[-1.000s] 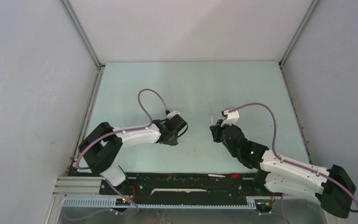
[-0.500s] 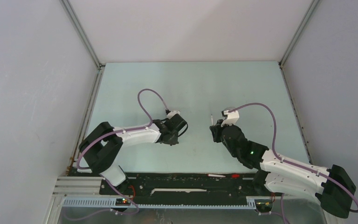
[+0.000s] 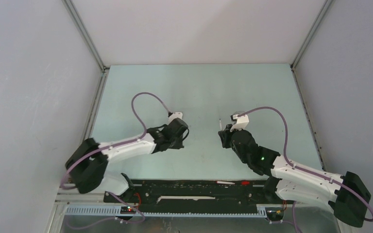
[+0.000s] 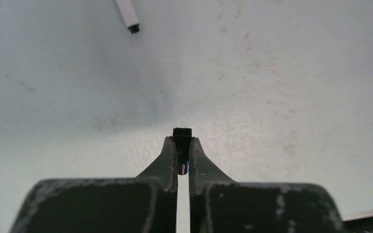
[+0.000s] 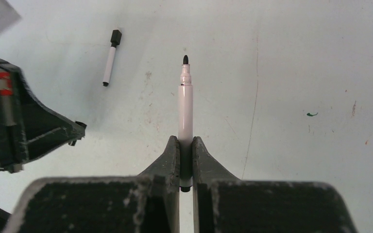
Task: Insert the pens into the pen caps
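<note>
In the left wrist view my left gripper [image 4: 182,145] is shut on a small black pen cap [image 4: 182,135], whose end pokes out past the fingertips just above the table. My right gripper [image 5: 185,145] is shut on a white pen [image 5: 185,109]. The pen points forward and its bare dark tip [image 5: 185,59] is uncapped. From above, that pen [image 3: 220,124] stands out of the right gripper [image 3: 223,138], facing the left gripper [image 3: 177,138] across a gap. A second white pen [image 5: 109,60] lies on the table wearing a black cap [image 5: 116,36]; its end [image 4: 128,14] also shows ahead of the left gripper.
The pale green table [image 3: 199,92] is walled by white panels on three sides. A black rail [image 3: 194,187] runs along the near edge by the arm bases. Purple cables [image 3: 143,99] loop above each wrist.
The left jaws have closed on the black cap. The left arm's elbow and base link swung down and to the left, and its wrist shifted slightly left. The right arm has held still.
</note>
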You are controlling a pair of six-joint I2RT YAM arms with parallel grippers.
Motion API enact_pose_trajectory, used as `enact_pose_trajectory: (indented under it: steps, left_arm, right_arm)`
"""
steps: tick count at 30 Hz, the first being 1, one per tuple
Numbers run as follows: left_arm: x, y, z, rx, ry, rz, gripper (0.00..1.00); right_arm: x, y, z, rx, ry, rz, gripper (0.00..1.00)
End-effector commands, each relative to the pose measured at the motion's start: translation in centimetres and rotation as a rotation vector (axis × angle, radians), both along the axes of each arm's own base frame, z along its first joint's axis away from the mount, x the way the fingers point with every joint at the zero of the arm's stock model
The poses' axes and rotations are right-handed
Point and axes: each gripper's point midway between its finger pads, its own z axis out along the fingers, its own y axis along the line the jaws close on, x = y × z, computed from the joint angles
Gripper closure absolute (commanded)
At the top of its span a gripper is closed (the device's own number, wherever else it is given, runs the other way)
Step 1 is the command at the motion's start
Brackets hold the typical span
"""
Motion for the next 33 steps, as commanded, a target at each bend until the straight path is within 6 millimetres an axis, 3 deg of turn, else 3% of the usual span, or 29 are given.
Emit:
enact_pose_trajectory:
  steps: [1,10,16,22,28,33]
  left_arm:
    - [1.2,-0.2,4.9,-0.163,-0.163,0.036,1.00]
    - [-0.1,0.1,12.9,-0.478,-0.387,0.014,1.00]
    - [-2.4,-0.7,18.7,-0.733,-0.471,-0.079,1.00]
    - [-5.3,-0.3,25.1,-1.013,-0.616,-0.176,1.00]
    - [-7.0,0.9,28.2,-1.197,-0.714,-0.195,1.00]
    - [-8.5,0.7,30.0,-1.342,-0.748,-0.265,1.00]
  right_arm:
    - [-0.3,1.1,2.8,0.066,-0.067,0.050,1.00]
    - [-4.3,4.3,8.9,0.171,-0.255,0.236,1.00]
    - [-6.6,5.5,12.5,0.296,-0.319,0.315,1.00]
    - [-8.4,6.5,14.6,0.384,-0.345,0.380,1.00]
    - [-10.2,8.0,16.4,0.446,-0.380,0.462,1.00]
    - [-11.7,9.8,16.9,0.459,-0.384,0.534,1.00]
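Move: The pen in the right hand, tip upward, has its middle about 16 cm to the right of the left hand, roughly 2 cm ahead and 14 cm above it. A capped pen lies on the table about 11 cm ahead of the left hand, 3 cm to its left and 3 cm below. From the right hand, the cap in the left fingers is some 16 cm to the left, 1 cm back and 10 cm below. Left lifts the cap some 28 cm, swinging its fingers up; right brings the pen up, back and left. ##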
